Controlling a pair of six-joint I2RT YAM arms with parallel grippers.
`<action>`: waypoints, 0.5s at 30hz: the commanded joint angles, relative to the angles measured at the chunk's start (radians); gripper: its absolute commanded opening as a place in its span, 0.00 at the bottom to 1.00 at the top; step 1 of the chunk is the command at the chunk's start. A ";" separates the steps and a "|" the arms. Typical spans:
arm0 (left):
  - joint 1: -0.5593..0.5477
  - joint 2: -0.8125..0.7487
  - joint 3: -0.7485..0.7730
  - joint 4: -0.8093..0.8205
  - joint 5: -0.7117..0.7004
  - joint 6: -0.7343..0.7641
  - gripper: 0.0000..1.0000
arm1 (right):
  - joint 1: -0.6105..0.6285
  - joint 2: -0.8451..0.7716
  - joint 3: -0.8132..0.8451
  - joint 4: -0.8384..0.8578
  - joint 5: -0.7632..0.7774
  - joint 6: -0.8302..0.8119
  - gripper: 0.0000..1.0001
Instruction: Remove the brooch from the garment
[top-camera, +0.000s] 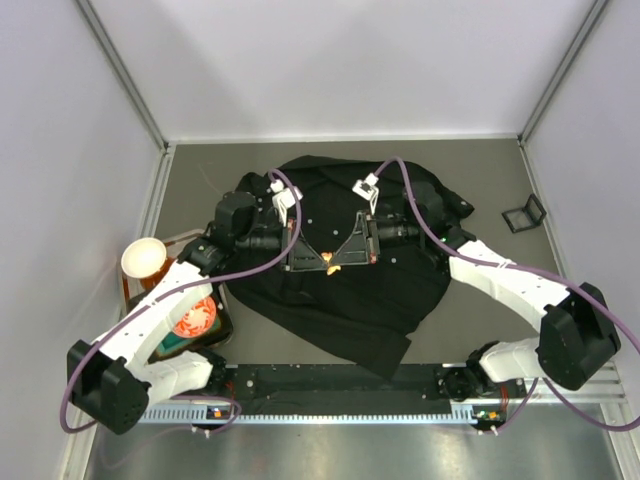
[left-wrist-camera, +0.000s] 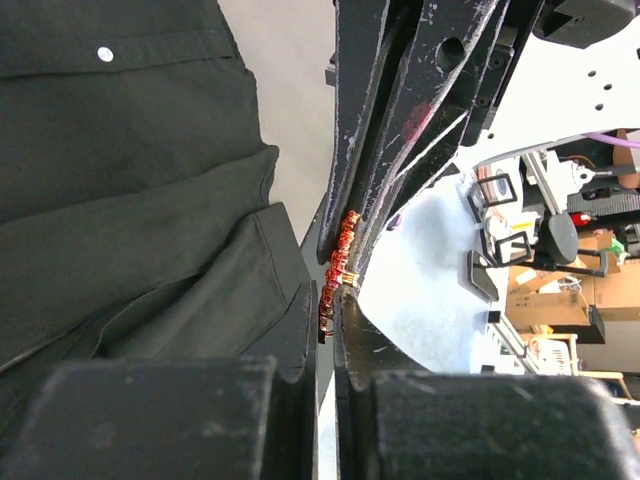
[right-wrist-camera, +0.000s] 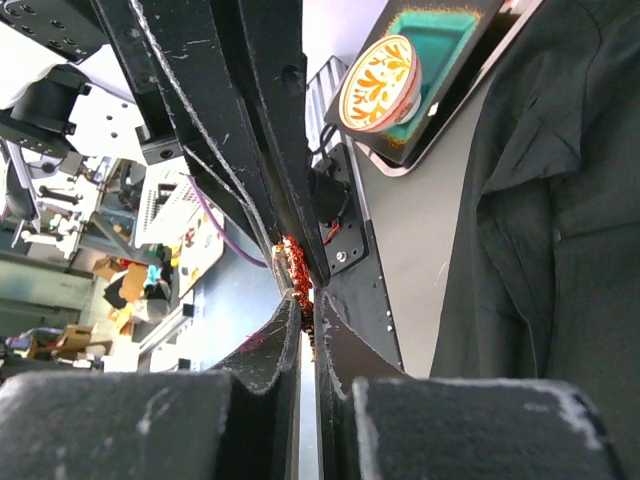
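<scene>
The brooch, a tiny red-orange pin, is pinched between the tips of both grippers above the middle of the black garment. My left gripper reaches in from the left and is shut on it. My right gripper reaches in from the right and is shut on it too. In the left wrist view the brooch sits edge-on between my own fingertips and the right gripper's fingers above, with the garment to the left. In the right wrist view the brooch shows no fabric on it; the garment lies to the right.
A round orange patterned bowl sits in a dark teal tray at the left; it also shows in the right wrist view. A pale cup stands behind it. A small black frame lies at the far right.
</scene>
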 joint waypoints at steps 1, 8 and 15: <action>0.017 -0.026 -0.004 0.056 -0.007 -0.008 0.14 | 0.009 -0.005 0.007 0.102 0.020 0.047 0.00; 0.086 -0.092 -0.087 0.112 0.019 -0.057 0.38 | -0.023 -0.031 -0.053 0.194 0.028 0.121 0.00; 0.097 -0.132 -0.137 0.241 0.027 -0.151 0.38 | -0.024 -0.045 -0.059 0.185 0.020 0.116 0.00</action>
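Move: The brooch is in the air, pinched between both hands' fingertips: about 2 cm to the right of the left hand point and 2 cm to the left of the right one, roughly level with each. Counted from the left hand, the garment's middle lies some 14 cm ahead, 3 cm to the right and about 24 cm below; the red bowl on the tray stands around 29 cm to the left, 3 cm back and 20 cm lower. The left fingers spread from almost shut to a bit over a third open and let go of the brooch, and the left hand backs away from it about 2 cm to the left while turning some 5 degrees counter-clockwise. The right hand, already shut on the brooch, keeps its pinch in the air over the garment and holds its place to within about a centimetre, still pointing left. ##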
